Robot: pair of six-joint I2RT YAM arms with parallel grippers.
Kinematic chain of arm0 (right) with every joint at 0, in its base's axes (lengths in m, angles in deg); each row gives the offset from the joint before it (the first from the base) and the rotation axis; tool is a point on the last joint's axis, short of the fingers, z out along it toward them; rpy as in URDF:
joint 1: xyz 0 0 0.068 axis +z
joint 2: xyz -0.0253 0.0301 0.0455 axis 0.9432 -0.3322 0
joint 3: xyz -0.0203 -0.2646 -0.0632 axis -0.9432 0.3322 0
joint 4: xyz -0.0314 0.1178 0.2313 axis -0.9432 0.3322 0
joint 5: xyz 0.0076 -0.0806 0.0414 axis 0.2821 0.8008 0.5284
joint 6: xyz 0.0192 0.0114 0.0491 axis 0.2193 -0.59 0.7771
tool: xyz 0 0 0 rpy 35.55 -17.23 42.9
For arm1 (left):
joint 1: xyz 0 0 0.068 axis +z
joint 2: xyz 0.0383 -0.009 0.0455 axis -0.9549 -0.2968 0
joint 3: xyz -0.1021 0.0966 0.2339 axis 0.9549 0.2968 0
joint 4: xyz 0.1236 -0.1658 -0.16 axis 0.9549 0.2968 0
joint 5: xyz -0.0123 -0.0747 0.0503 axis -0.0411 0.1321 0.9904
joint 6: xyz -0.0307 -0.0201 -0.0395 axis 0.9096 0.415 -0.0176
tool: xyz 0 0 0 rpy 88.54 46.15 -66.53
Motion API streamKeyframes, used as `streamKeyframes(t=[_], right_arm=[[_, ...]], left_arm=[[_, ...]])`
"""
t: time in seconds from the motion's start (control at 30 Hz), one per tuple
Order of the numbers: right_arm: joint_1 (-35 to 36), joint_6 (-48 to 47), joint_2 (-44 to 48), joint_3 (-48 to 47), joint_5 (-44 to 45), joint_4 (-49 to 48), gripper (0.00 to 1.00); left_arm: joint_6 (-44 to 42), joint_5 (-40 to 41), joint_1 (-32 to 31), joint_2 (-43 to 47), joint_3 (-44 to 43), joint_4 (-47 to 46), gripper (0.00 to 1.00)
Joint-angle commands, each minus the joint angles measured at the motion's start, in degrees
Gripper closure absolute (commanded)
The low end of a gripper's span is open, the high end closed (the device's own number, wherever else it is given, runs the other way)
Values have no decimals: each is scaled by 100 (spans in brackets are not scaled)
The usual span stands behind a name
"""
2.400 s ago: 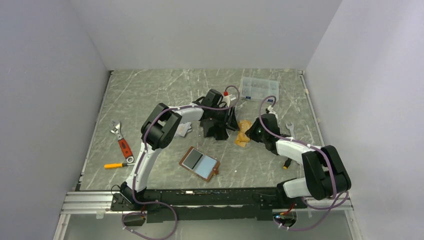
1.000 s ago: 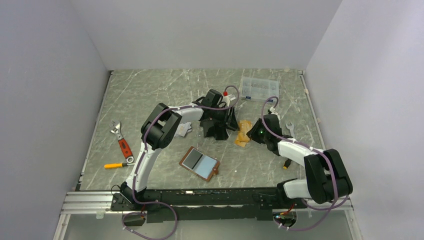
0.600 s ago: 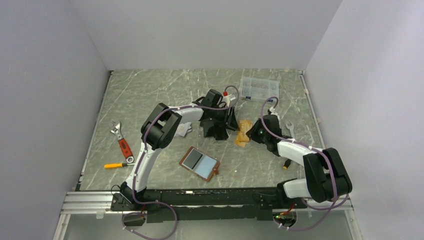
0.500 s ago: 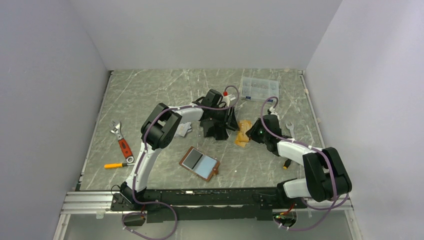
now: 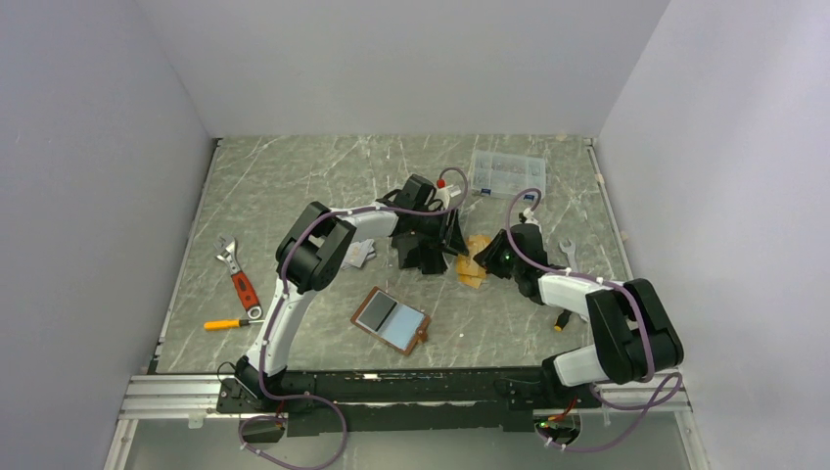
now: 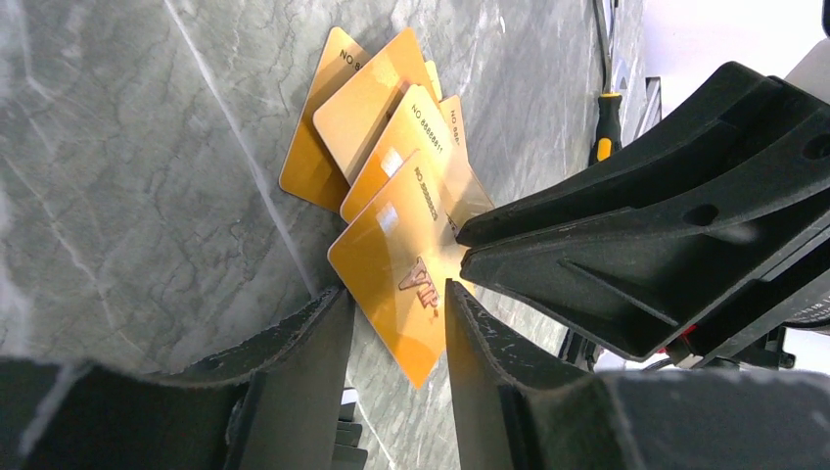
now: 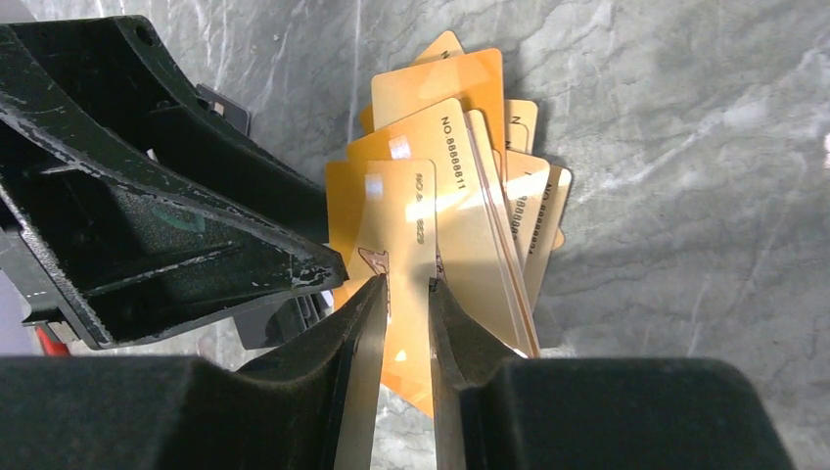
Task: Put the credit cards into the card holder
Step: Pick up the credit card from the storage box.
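Several orange-gold credit cards [image 7: 460, 157] lie fanned on the marble between my two grippers, shown small from above [image 5: 474, 271]. The top VIP card [image 6: 391, 255] has its corner between the spread jaws of my left gripper [image 6: 393, 292], which is open and straddles it without clamping. My right gripper [image 7: 404, 282] has its jaws a narrow slit apart, tips down on that same card. Its black fingers [image 6: 626, 245] show in the left wrist view. The card holder [image 5: 392, 320] lies open nearer the bases. A few silver-grey cards [image 5: 360, 254] lie beside the left arm.
A clear compartment box [image 5: 506, 172] stands at the back. An adjustable wrench [image 5: 238, 275] and a screwdriver [image 5: 232, 323] lie at the left. A small wrench [image 5: 568, 253] and another screwdriver [image 5: 560, 319] lie by the right arm.
The right wrist has shifted a little to the left, over the orange-gold cards. The left arm and the card holder have not moved.
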Motion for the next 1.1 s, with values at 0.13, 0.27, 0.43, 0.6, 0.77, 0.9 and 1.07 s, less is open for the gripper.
streamKeyframes(t=[0.13, 0.27, 0.43, 0.6, 0.77, 0.9, 1.07], right_arm=[[124, 142, -284, 94, -126, -194, 75], [118, 129, -269, 112, -113, -157, 74], [73, 169, -252, 185, -98, -128, 74], [-41, 192, -171, 289, -179, -148, 73], [-324, 228, 297, 375, -612, -350, 52], [-555, 176, 914, 390, -1501, -781, 46], [-604, 343, 1271, 331, -2570, -1385, 44]], left_arm=[[26, 105, 18, 42, 110, 133, 61], [18, 73, 57, 89, 146, 132, 72], [-7, -1, 189, 176, 161, 177, 90], [93, -284, 384, 297, 165, 110, 100], [448, -923, 549, 434, 219, -148, 100], [1064, -1495, 660, 661, 479, -875, 100], [2129, -2142, 711, 1115, 904, -2123, 100]])
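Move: The top gold card's middle is about 3 cm to the right of my left hand, 1 cm back and 1 cm lower; its near edge already stands between my open left fingers. The other gold cards lie under it, some 4 cm right of that hand; the black cards are 8 cm to its left, the card holder 15 cm back and 15 cm left. From my right hand the top card lies about 2 cm left, 1 cm ahead and 1 cm down. My right fingertips nudge about 1 cm left along the top gold card, towards my left hand, which dips slightly and shuts its fingers on the card's edge. Then the left hand carries the card left and up, about 5 cm off to the left and 3 to 4 cm higher, tilting some 15 degrees, while my right fingers open and rise about 5 cm clear of the pile. ##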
